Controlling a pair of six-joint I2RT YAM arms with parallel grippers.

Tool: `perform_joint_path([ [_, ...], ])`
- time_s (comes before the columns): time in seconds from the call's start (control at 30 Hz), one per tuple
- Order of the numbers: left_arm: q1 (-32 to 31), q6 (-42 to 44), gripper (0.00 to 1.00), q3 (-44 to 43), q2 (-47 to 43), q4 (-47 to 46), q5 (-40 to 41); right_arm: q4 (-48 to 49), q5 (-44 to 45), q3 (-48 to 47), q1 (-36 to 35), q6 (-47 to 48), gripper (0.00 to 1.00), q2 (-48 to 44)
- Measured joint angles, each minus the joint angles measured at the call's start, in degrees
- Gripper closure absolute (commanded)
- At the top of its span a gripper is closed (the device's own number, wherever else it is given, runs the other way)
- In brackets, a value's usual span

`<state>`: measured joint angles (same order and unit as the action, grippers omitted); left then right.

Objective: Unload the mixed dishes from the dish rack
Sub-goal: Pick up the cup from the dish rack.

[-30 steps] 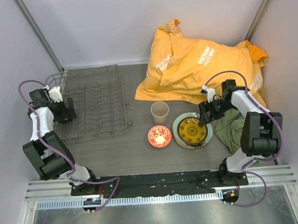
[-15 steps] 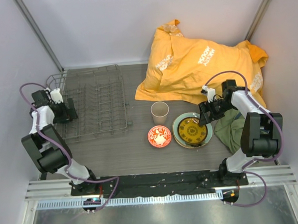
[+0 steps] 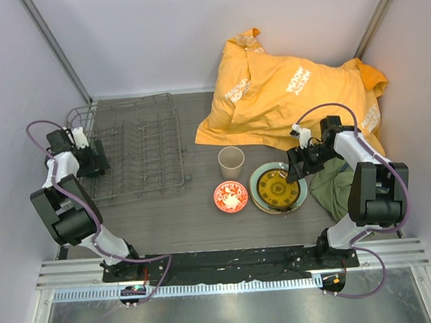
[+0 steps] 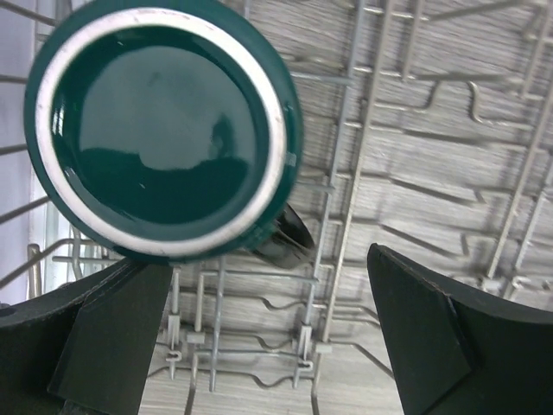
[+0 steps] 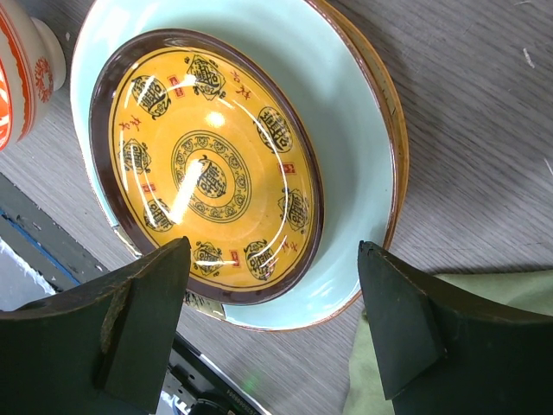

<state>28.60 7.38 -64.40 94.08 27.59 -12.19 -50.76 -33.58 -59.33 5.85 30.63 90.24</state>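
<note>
The grey wire dish rack (image 3: 149, 143) stands at the left. My left gripper (image 3: 90, 157) hangs open over its left end and hides the dark green mug in the top view. In the left wrist view the mug (image 4: 164, 130) stands in the rack (image 4: 346, 173), just beyond my open left gripper (image 4: 268, 290). The beige cup (image 3: 231, 161), the white-and-red bowl (image 3: 230, 196) and the yellow patterned plate (image 3: 277, 187), stacked on the pale green plate (image 3: 257, 190), are on the table. My right gripper (image 5: 275, 259) is open and empty above the back right rim of the pale green plate (image 5: 354, 147).
A crumpled orange cloth (image 3: 291, 92) lies at the back right. A green cloth (image 3: 336, 188) lies at the right under my right arm. Walls close in the left, back and right. A black rail (image 3: 228, 261) runs along the near edge.
My left arm's elbow has swung a little to the left while its gripper stays over the rack's left end. The right arm and the dishes have not moved.
</note>
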Motion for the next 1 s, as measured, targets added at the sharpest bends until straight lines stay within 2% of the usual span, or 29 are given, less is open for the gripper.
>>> perform_joint_path([
  [0.07, 0.0, -0.1, 0.05, -0.1, 0.8, -0.8, 0.7, 0.0, 0.0, 0.0, 0.0, 0.0, 0.17, 0.0],
  [0.13, 0.0, -0.6, 0.14, -0.1, 1.7, -1.3, 1.3, 0.0, 0.0, 0.0, 0.0, 0.0, 0.16, 0.0],
  [0.3, 0.0, -1.0, 0.16, -0.1, 2.5, -1.7, 2.4, 0.0, 0.0, 0.0, -0.1, 0.0, 0.17, 0.0],
  [0.73, 0.0, -0.7, 0.44, 0.6, 2.5, -4.7, 4.7, 0.0, -0.2, 0.0, -0.1, 0.0, 0.17, 0.0],
  [1.0, 0.0, 1.1, 0.5, 3.1, 2.1, -5.8, 5.1, 0.0, -0.2, 0.2, -0.1, 0.1, 0.18, 0.2],
])
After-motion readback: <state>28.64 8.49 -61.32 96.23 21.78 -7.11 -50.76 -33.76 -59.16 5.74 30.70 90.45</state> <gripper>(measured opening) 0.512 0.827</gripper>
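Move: From the left hand, the middle of the green cup lies about 4 cm ahead, 3 cm left and roughly 1 cm below, its handle just in front of the open fingertips. The dish rack's middle is some 9 cm right of this hand, 2 cm ahead and 4 cm lower. From the idle right hand the green cup is about 58 cm left and 5 cm ahead, near its height. The left hand eases about 2 cm left and 2 cm down, half-closing its fingers around the green cup's handle. ##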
